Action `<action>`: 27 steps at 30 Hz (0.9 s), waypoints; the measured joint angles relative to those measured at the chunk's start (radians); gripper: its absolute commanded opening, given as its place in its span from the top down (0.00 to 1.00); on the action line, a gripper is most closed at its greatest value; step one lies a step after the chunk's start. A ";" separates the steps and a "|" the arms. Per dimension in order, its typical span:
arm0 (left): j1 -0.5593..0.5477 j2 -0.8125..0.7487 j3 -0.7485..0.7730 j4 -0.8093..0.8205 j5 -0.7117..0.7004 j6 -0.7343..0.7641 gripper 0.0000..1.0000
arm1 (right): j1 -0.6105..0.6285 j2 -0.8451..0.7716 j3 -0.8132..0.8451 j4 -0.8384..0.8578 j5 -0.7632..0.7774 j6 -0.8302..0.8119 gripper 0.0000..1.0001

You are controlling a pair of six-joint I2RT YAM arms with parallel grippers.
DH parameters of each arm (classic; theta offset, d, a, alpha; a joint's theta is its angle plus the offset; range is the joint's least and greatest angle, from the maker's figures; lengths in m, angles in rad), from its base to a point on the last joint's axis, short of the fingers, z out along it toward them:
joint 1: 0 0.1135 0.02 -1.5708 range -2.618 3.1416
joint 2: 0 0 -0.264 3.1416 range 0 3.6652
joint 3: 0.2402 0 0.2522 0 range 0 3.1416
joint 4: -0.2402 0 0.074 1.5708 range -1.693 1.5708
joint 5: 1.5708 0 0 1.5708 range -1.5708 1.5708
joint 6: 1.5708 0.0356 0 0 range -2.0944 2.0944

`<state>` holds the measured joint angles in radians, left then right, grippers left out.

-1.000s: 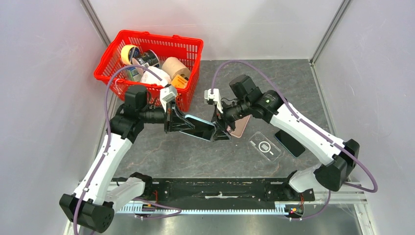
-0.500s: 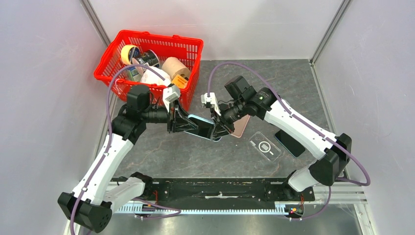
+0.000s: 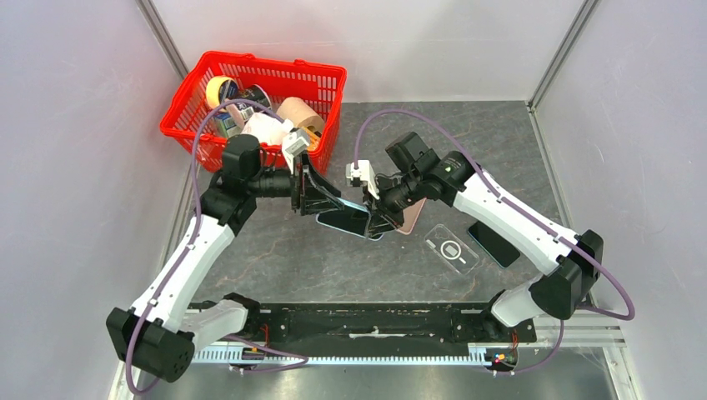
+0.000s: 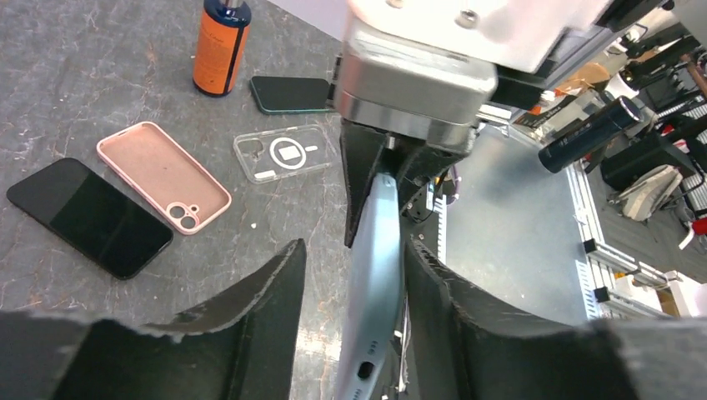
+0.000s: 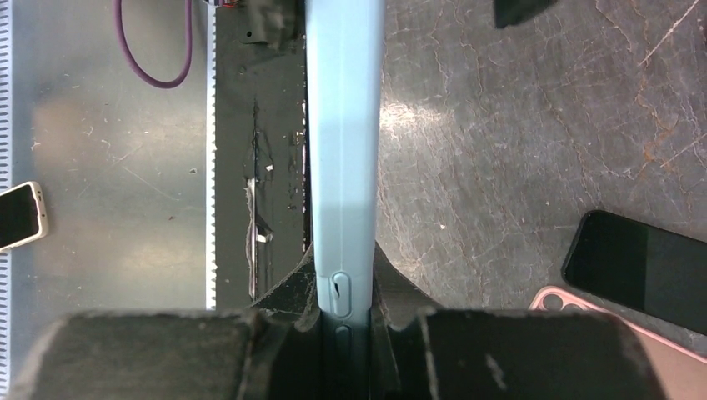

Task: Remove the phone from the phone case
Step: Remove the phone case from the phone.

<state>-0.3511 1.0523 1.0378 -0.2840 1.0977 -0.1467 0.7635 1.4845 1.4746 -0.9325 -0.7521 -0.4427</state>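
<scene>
The phone sits in a light-blue phone case (image 3: 346,218), held edge-up above the table between the two arms. My right gripper (image 3: 375,218) is shut on the right end of the case, and in the right wrist view its fingers (image 5: 343,271) pinch the blue edge (image 5: 343,125) at the side buttons. My left gripper (image 3: 321,200) is open around the left end. In the left wrist view the case (image 4: 375,250) lies against the right finger, with a gap to the left finger (image 4: 275,283). Only the dark screen side and the blue rim show.
A pink case (image 4: 162,175), a clear case (image 4: 285,152) and a black phone (image 4: 87,217) lie on the table below. An orange bottle (image 4: 221,46) stands by a dark phone (image 4: 292,93). A red basket (image 3: 200,83) of items is at the back left.
The right gripper closed on the case's right end, then the left gripper's jaws spread apart. The left gripper shifted slightly toward the back, and the right gripper came down a little.
</scene>
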 measured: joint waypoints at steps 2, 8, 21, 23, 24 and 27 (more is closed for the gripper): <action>0.000 0.026 0.000 0.025 0.003 -0.044 0.68 | 0.000 -0.002 -0.005 0.004 0.009 0.001 1.00; -0.003 0.072 -0.013 0.108 0.033 -0.165 0.80 | -0.005 -0.020 -0.033 0.031 0.078 0.006 1.00; -0.001 0.196 -0.090 0.355 0.111 -0.410 0.98 | 0.008 -0.050 -0.084 0.047 0.267 0.031 1.00; -0.001 0.223 -0.106 0.405 0.120 -0.461 0.98 | 0.012 -0.050 -0.087 0.042 0.300 0.031 1.00; 0.000 0.234 -0.112 0.424 0.125 -0.481 0.98 | 0.015 -0.050 -0.089 0.040 0.320 0.030 1.00; 0.001 0.283 -0.117 0.475 0.143 -0.550 0.98 | 0.023 -0.050 -0.094 0.035 0.376 0.030 1.00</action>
<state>-0.3504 1.3350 0.9207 0.1913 1.2411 -0.6964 0.7860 1.4345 1.3808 -0.8970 -0.3763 -0.4126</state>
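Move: The phone in its blue case is already held at its right end by the right hand; its middle lies about 6 cm left and 3 cm below that hand. From the left hand it is roughly 4 cm back, 3 cm right and 4 cm below. From the right hand, the empty pink case is some 4 cm ahead, 9 cm right and the bare black phone about 8 cm ahead, 1 cm right, both about 19 cm below. Left fingers pinch the blue case's free end, rolling some 30 degrees as both hands travel down, forward and right. ##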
